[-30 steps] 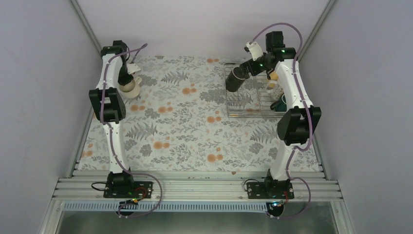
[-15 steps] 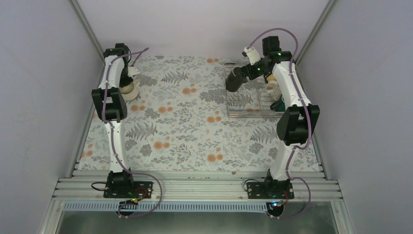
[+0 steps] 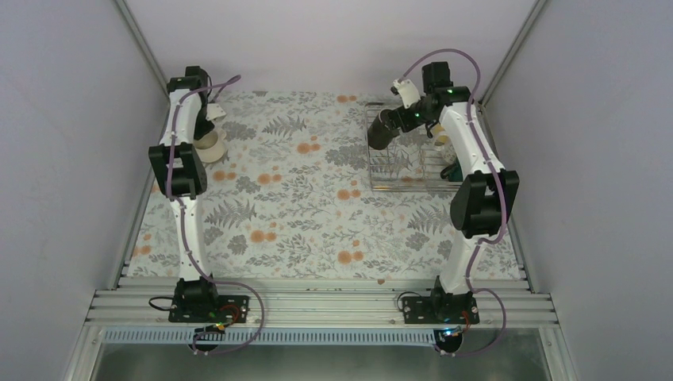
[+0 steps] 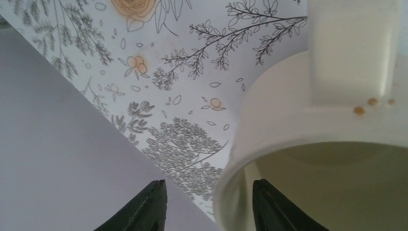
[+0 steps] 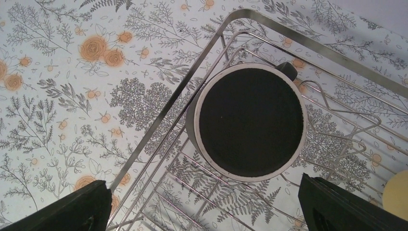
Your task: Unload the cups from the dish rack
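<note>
The cream-white cup (image 3: 210,150) stands upright on the floral cloth at the far left. My left gripper (image 3: 208,137) is open over its rim. In the left wrist view one fingertip (image 4: 272,207) is inside the cup (image 4: 308,120) and the other is outside, and neither is pressed to the wall. The wire dish rack (image 3: 428,187) stands at the far right. My right gripper (image 3: 380,132) hangs wide open above the rack's left corner. The right wrist view shows the black cup (image 5: 250,120) upside down in the rack (image 5: 159,120), below the gripper (image 5: 209,192). A pale cup (image 3: 441,142) and the dark green cup (image 3: 453,170) sit at the rack's right end.
Grey walls stand close behind and to the left of the cream cup (image 4: 57,159). A yellowish round shape (image 5: 397,195) shows at the right edge of the right wrist view. The flowered cloth (image 3: 317,206) covers the table between the arms.
My left gripper has shifted slightly with the cream cup, which now rests a bit nearer the left wall. My right gripper has drawn a little back and left over the rack's corner.
</note>
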You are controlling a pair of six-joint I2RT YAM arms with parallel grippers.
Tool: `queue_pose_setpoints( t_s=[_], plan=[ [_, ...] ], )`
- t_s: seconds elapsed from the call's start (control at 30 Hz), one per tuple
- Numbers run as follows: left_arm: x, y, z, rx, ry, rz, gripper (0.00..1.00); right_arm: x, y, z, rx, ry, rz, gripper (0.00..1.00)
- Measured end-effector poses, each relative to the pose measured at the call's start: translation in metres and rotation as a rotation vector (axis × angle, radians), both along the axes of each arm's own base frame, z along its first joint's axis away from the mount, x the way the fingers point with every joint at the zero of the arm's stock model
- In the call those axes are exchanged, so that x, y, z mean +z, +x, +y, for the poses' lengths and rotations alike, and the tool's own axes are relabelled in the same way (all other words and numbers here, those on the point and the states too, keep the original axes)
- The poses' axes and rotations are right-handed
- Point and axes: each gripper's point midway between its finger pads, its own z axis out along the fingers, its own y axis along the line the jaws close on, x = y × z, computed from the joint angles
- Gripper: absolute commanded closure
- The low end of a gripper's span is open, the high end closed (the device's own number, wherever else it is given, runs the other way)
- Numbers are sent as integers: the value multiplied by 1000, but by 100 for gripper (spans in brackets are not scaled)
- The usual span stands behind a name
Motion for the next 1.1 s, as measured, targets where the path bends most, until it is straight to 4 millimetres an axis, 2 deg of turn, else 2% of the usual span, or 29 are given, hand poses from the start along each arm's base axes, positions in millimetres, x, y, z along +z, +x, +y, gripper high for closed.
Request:
queue_pose_setpoints(
  t_s=[0.13, 0.2, 0.33, 0.43, 0.57, 0.63, 0.7, 0.8, 0.97, 1.1],
  plan=[
    [5, 4, 5, 1, 23, -20, 25, 1, 1, 1, -7, 1, -3, 0],
    [12, 8, 6, 1, 27, -44, 2, 1, 1, 2, -11, 4, -2, 0],
    [47, 20, 1, 7, 9, -155, 0, 2, 2, 4, -21, 12, -2, 0],
    [95, 23, -9, 16, -31, -290, 0, 2, 3, 4, -32, 19, 3, 0],
    [172, 11, -28, 40, -111, -509, 0, 4, 4, 4, -43, 27, 3, 0],
    [203, 0, -39, 51, -153, -613, 0, 3, 4, 4, -46, 29, 6, 0],
    [222, -10, -48, 59, -183, -690, 0, 3, 5, 5, -47, 32, 10, 0],
    [229, -22, -62, 69, -209, -780, 0, -1, 8, 7, -42, 42, 25, 0],
    [213, -32, -88, 77, -245, -847, 0, -16, 21, 13, -38, 60, 65, 0],
    [213, -36, -98, 86, -277, -895, 0, -30, 29, 12, -56, 51, 95, 0]
  ],
)
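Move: My left hand stands at the rim of the cream cup, its wall between my fingers; the cup's middle is about 3 cm back, 3 cm right and 4 cm down. From my right hand, the upside-down dark cup's middle lies some 6 cm ahead, 3 cm left and 11 cm below. The yellow cup is roughly 8 cm ahead and 17 cm right, the green cup 5 cm back and 20 cm right, both about 12 cm lower. I spread my left fingers wide and lift them clear of the cream cup's wall, first edging a little forward, then rising about 21 cm while swinging right and slightly back, the wrist tipping up some 50 degrees. My right hand barely drifts at first, then goes forward and down towards the dark cup, about 3 cm each way, fingers still wide open. ##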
